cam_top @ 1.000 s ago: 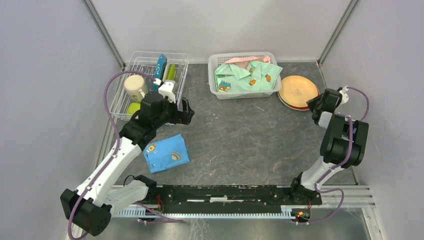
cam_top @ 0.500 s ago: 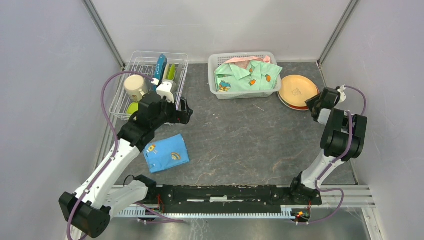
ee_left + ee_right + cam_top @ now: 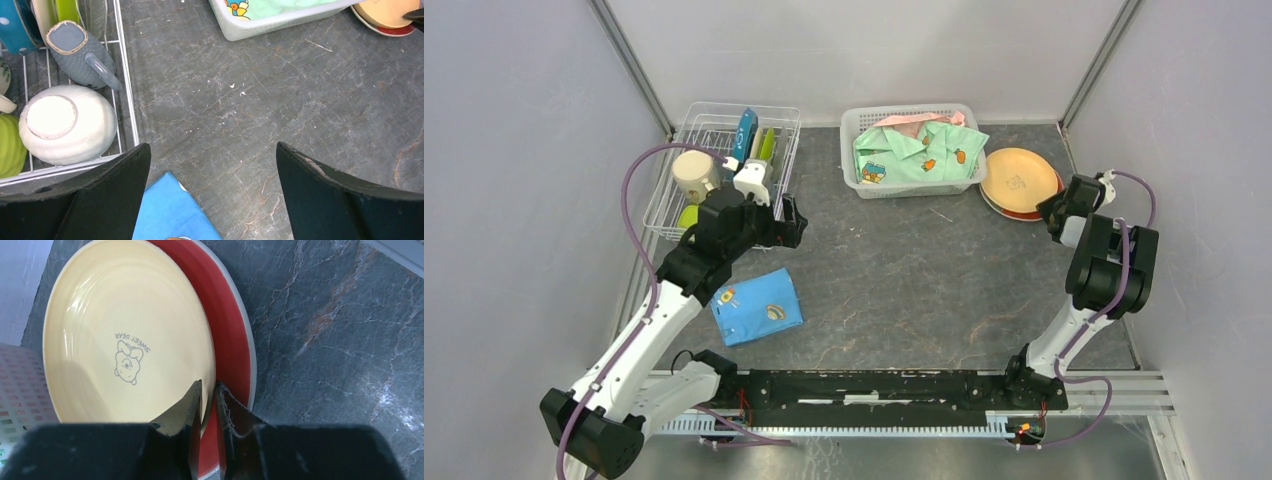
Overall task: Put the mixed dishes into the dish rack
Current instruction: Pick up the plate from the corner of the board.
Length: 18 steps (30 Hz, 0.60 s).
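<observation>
The orange plate (image 3: 1019,180) (image 3: 125,330), pale with a bear print, lies on a red plate (image 3: 232,340) at the back right. My right gripper (image 3: 1054,208) (image 3: 208,386) is shut on the orange plate's near rim, one finger over it and one beside the rim on the red plate. The dish rack (image 3: 742,107) (image 3: 127,90) at the back left holds a beige mug (image 3: 692,175), a blue dotted plate (image 3: 745,132), a lime-green plate (image 3: 767,143), a white bowl (image 3: 67,125) and a grey mug (image 3: 80,52). My left gripper (image 3: 789,222) (image 3: 212,150) hangs open and empty beside the rack's right side.
A folded blue cloth (image 3: 757,306) (image 3: 167,210) lies under the left gripper. A white latticed basket (image 3: 914,185) (image 3: 270,27) with green clothing stands at the back middle, just left of the plates. Walls close in on three sides.
The right jaws have narrowed onto the orange plate's rim. The left arm has drifted slightly toward the rack, still open.
</observation>
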### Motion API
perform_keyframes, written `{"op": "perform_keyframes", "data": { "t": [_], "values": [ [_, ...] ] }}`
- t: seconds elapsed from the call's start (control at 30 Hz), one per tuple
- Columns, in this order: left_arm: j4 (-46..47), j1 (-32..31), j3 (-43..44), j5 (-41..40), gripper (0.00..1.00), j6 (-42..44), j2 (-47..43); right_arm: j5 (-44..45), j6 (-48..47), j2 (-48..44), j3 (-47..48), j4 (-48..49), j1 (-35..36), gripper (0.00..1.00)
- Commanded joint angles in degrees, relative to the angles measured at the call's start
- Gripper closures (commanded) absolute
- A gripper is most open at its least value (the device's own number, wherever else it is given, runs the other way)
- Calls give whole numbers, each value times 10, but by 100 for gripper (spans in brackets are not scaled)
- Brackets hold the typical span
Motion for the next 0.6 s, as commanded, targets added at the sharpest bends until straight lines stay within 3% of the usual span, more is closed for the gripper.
{"op": "perform_keyframes", "data": {
  "t": [0.0, 0.17, 0.47, 0.57],
  "values": [
    [22, -1, 3, -9, 0, 30, -14, -4, -6, 1, 6, 7, -2, 85],
    [24, -2, 1, -19, 0, 27, -23, -3, -13, -35, -4, 1, -4, 100],
    [21, -2, -2, -39, 0, 22, -14, 41, -27, -140, -10, -48, -14, 100],
    [16, -3, 2, -11, 0, 25, -1, 55, -43, -188, -29, -65, -14, 100]
  ]
}}
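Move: The cream plate's near-right rim already sits between the partly open fingers of the right gripper, with its middle about 7 cm ahead, 6 cm to the left and level with the hand. Just under it lies the red plate, its middle some 6 cm ahead, 5 cm left and 2 cm below the hand; the basket stands about 14 cm ahead and 32 cm left. From the left gripper the cream plate is about 20 cm ahead, 55 cm right and 20 cm below. Shut the right gripper fully on the near-right rim of the cream plate, pinching it with one finger on the plate's upper face and the other underneath. Stay low while the fingers close, then raise the plate off the red one, about 6 cm up and speeding up, while drawing back some 2 cm towards the base. ##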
